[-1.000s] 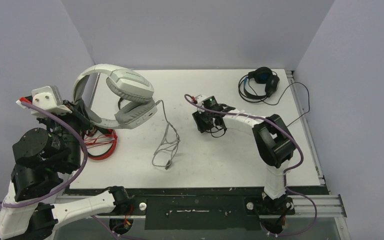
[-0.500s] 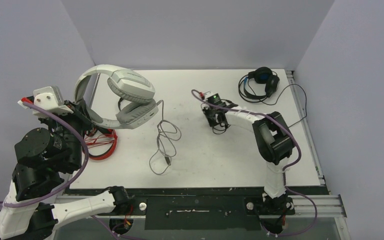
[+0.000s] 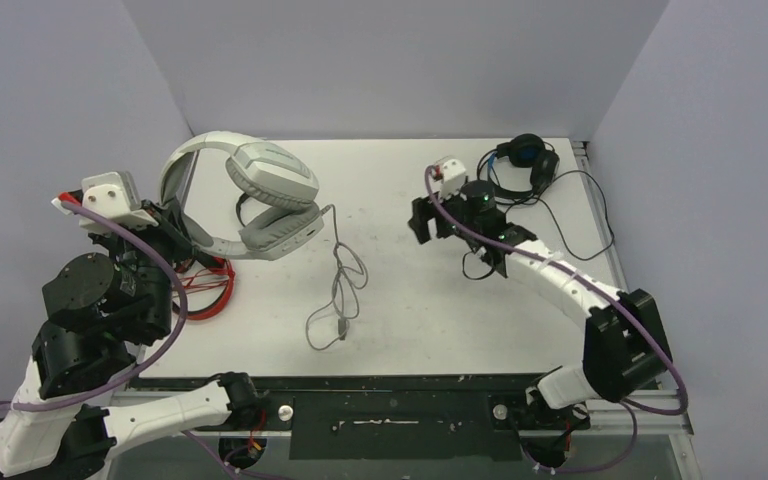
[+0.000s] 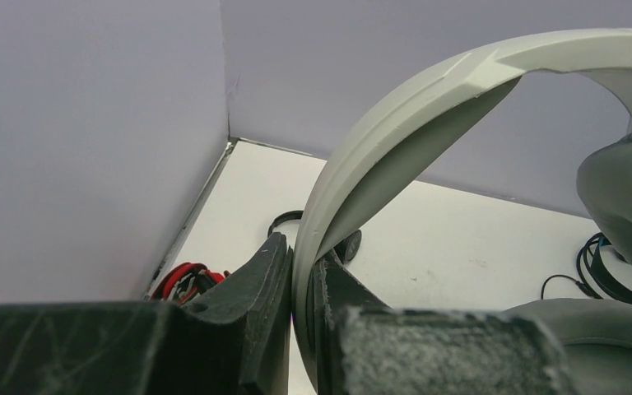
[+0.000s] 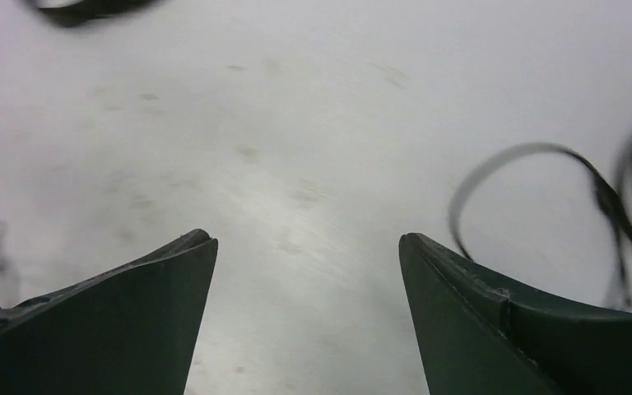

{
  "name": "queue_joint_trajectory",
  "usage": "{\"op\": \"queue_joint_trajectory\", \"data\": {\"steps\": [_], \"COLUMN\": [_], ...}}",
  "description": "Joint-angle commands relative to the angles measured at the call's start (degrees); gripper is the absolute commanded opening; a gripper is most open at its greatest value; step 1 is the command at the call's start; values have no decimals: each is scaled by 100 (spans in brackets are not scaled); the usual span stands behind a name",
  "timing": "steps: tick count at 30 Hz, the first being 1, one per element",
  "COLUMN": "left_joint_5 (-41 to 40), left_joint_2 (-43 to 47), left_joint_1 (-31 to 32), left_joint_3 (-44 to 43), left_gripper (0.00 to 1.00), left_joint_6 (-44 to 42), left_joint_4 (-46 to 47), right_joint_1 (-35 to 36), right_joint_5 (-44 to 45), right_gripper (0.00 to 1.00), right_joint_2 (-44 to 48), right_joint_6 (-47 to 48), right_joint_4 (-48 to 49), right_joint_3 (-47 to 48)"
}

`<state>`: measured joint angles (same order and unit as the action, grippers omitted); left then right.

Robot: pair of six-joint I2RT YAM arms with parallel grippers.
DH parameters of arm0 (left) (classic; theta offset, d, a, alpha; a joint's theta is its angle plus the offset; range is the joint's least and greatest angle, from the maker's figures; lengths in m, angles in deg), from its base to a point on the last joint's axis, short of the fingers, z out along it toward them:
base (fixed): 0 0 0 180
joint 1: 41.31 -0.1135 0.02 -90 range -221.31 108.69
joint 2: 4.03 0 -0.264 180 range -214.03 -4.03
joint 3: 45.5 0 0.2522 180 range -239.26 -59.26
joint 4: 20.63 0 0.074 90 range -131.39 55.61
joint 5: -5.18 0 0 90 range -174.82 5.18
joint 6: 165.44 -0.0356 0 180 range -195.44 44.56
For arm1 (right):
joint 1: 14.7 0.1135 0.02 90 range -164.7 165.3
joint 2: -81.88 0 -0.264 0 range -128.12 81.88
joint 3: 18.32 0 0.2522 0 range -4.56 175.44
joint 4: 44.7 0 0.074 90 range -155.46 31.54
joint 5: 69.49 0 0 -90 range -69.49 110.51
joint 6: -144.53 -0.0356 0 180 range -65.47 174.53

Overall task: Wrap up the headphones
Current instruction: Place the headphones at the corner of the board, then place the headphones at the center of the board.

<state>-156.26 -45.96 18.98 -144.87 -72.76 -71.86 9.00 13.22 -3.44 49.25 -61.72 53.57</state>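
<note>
My left gripper [image 3: 173, 222] is shut on the headband of the large white-grey headphones [image 3: 250, 190], holding them above the table's left side. In the left wrist view the headband [image 4: 428, 107] runs up from between the fingers of that gripper [image 4: 304, 271]. The headphones' thin grey cable [image 3: 340, 285] hangs down and lies in loose loops on the table. My right gripper [image 3: 428, 222] hovers right of centre, open and empty [image 5: 306, 243] over bare table. A black-and-blue headset [image 3: 522, 162] lies at the back right, and a red-and-black one [image 3: 205, 285] at the left edge.
A loose black cable loop [image 3: 477, 265] lies under my right arm, seen also as a black cable [image 5: 527, 156] in the right wrist view. A small black headset [image 4: 347, 244] sits beyond the left fingers. Walls close the table on the left, back and right.
My right gripper has swung back and to the right, away from the centre, and opened. The grey cable's loops have shifted. My left arm carried the white-grey headphones slightly right.
</note>
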Motion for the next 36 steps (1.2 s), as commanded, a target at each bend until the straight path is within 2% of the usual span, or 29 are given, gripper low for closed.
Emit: {"op": "queue_joint_trajectory", "data": {"steps": [1,8,12,16,22,27,30,34,36], "left_joint_5": [151,163,284,422,571,585,579,330,-56], "left_joint_2": [-125,-224,-351,-491,-607,-666,-673,-702,-705], "left_joint_1": [35,42,42,36,44,44,44,48,53], "left_joint_3": [-171,-390,-606,-803,-1013,-1072,-1081,-1036,-940], "left_gripper": [8,8,8,8,8,8,8,9,9], "left_joint_6": [242,-126,-448,-512,-551,-600,-652,-820,-1047], "left_joint_4": [660,1155,1479,1577,1678,1735,1800,1926,2096], "right_joint_1": [845,1394,1773,2137,2288,2504,2577,2502,2318], "right_joint_5": [-2432,-2723,-2821,-2799,-3007,-3240,-3248,-2978,-2615], "right_gripper": [83,68,68,68,66,65,55,22,15], "right_joint_2": [406,411,285,-175,-999,-1453,-1679,-1604,-1281], "right_joint_6": [786,-134,-306,-441,-826,-915,-963,-1063,-1113], "right_joint_4": [1487,3017,3706,4384,5470,5744,5781,5706,5516], "right_joint_3": [-675,-1971,-2322,-2282,-1921,-1511,-1331,-1428,-1719]}}
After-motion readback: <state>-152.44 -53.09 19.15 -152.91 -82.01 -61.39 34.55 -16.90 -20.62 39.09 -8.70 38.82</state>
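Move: The hanging grey cable of the white headphones, at the stretch the right fingers go for, is about 17 cm back and 22 cm left of the right hand, some 5 cm lower. Its plug end dangles roughly 8 cm nearer the base and 9 cm lower than that stretch. The red headphones lie some 60 cm left and 15 cm back of the right hand. From the left hand, gripping the headband, that stretch is about 19 cm right, 3 cm ahead and 37 cm below. The right fingers close from wide open on the hanging grey cable and pinch its twisted strands, after the hand has swept back and left about 28 cm, rising briefly before dipping, and turned some 50 degrees counter-clockwise. The left hand keeps its grip on the headband, drifts slightly right, then lifts about 5 cm. ##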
